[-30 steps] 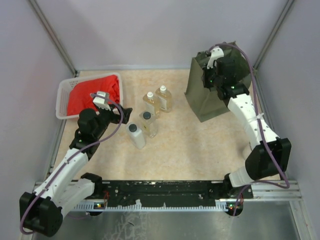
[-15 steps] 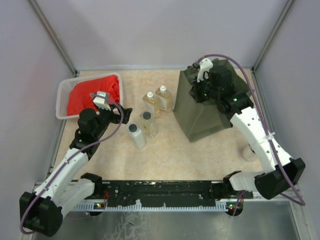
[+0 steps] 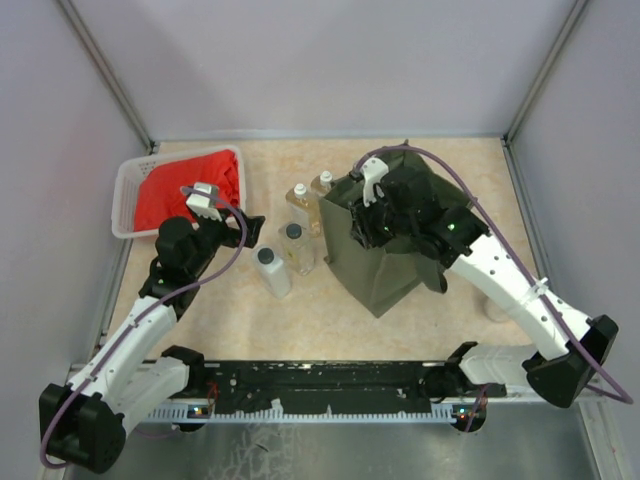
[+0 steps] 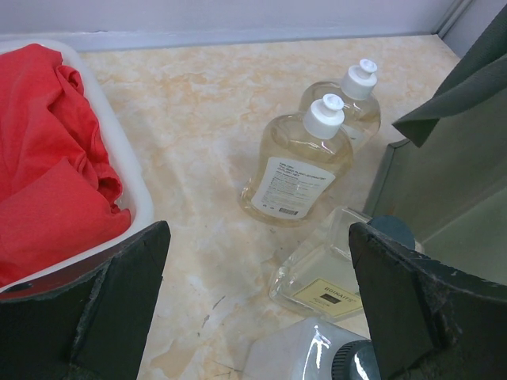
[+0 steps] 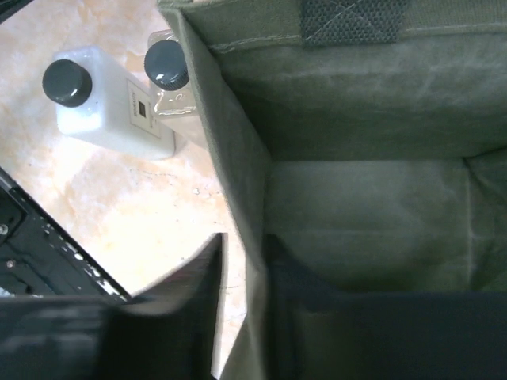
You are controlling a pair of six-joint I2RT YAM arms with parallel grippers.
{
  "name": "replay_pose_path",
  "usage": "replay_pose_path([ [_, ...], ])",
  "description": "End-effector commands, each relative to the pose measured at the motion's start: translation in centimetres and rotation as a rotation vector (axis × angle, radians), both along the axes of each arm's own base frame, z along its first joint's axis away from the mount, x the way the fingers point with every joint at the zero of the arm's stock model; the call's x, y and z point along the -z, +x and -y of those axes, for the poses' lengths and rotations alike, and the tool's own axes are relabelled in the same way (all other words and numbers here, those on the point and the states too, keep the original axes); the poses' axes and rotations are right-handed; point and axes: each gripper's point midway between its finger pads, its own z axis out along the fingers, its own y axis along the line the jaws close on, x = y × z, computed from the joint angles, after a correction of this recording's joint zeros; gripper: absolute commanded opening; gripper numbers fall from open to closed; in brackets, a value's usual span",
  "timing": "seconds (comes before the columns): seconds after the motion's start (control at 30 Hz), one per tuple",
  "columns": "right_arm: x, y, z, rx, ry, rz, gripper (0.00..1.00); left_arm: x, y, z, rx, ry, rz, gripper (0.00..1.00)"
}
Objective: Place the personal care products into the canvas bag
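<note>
The olive canvas bag (image 3: 385,270) stands open-mouthed right of centre, hard against the bottles. Two amber bottles with white caps (image 3: 298,200) (image 4: 297,166) (image 4: 356,103) stand by its left wall, the far one partly hidden behind it in the top view. Nearer are the clear black-capped bottle (image 3: 296,245) (image 5: 168,65) and the white dark-capped bottle (image 3: 272,270) (image 5: 111,103). My right gripper (image 3: 365,225) (image 5: 249,317) straddles the bag's left wall (image 5: 238,158), one finger inside, one outside, with a slit of floor showing beside the cloth. My left gripper (image 3: 250,228) (image 4: 257,309) hangs wide open just left of the bottles, holding nothing.
A white lattice basket (image 3: 125,195) (image 4: 119,174) with a red cloth (image 3: 185,185) (image 4: 47,174) sits at the far left, close behind my left gripper. Grey walls close the table on three sides. The arm bases' rail runs along the near edge.
My right arm has dragged the bag from the far right corner leftward and nearer, up against the bottles; its jaws have eased apart slightly on the wall. The left arm has not moved.
</note>
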Motion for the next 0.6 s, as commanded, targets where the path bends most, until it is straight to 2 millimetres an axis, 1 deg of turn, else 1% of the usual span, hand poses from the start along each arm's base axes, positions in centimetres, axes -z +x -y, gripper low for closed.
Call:
replay_pose_path([
  [0.0,-0.4,-0.2,1.2,0.045,-0.020,0.023,0.51,-2.2,-0.1,0.4,0.016,-0.028,0.054,1.00],
  [0.03,-0.8,-0.2,1.3,0.051,-0.016,0.029,0.63,-2.1,-0.1,0.4,0.016,-0.026,0.053,1.00],
  [0.07,-1.2,-0.3,1.5,0.056,-0.013,0.037,0.73,-2.1,-0.1,0.4,0.015,-0.026,0.052,1.00],
  [0.1,-1.7,-0.4,1.7,0.058,-0.011,0.046,0.80,-2.2,-0.1,0.4,0.011,-0.027,0.052,1.00],
  [0.17,-3.0,-0.6,2.0,0.059,-0.001,0.068,0.87,-2.1,0.0,0.3,0.007,-0.028,0.049,1.00],
  [0.27,-5.5,-0.8,2.4,0.055,0.018,0.109,0.90,-2.0,0.2,0.3,0.004,-0.032,0.041,1.00],
  [0.3,-6.2,-0.8,2.6,0.061,0.018,0.121,0.90,-2.4,0.3,0.4,0.004,-0.036,0.048,1.00],
  [0.43,-9.3,-0.4,3.8,0.109,0.027,0.199,0.91,-4.8,1.3,1.0,0.028,-0.030,0.103,1.00],
  [0.5,-10.4,-0.1,4.4,0.140,0.035,0.238,0.92,-6.2,2.3,1.3,0.029,-0.021,0.130,1.00],
  [0.57,-11.1,0.2,4.8,0.163,0.040,0.260,0.93,-7.2,3.6,2.0,0.049,-0.008,0.138,1.00],
])
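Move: The canvas bag's rim sits between the right fingers; the bag's middle lies about 5 cm ahead, 9 to the right and 12 below that hand. The clear bottle stands roughly 17 cm left, 5 ahead. From the left hand, the near soap bottle is some 15 cm ahead, 13 right, and the white bottle 5 right, 3 back, both about 15 below; the bag's middle lies about 38 right, 3 ahead, 9 below. Open the right gripper wide to free the canvas bag's rim, easing about 3 cm to the right in all; once the fingers are open, lift about 7 cm up over the bag, letting the fingertips tip up slightly. Near the end, start the open left gripper up and forward by some 3 cm. ##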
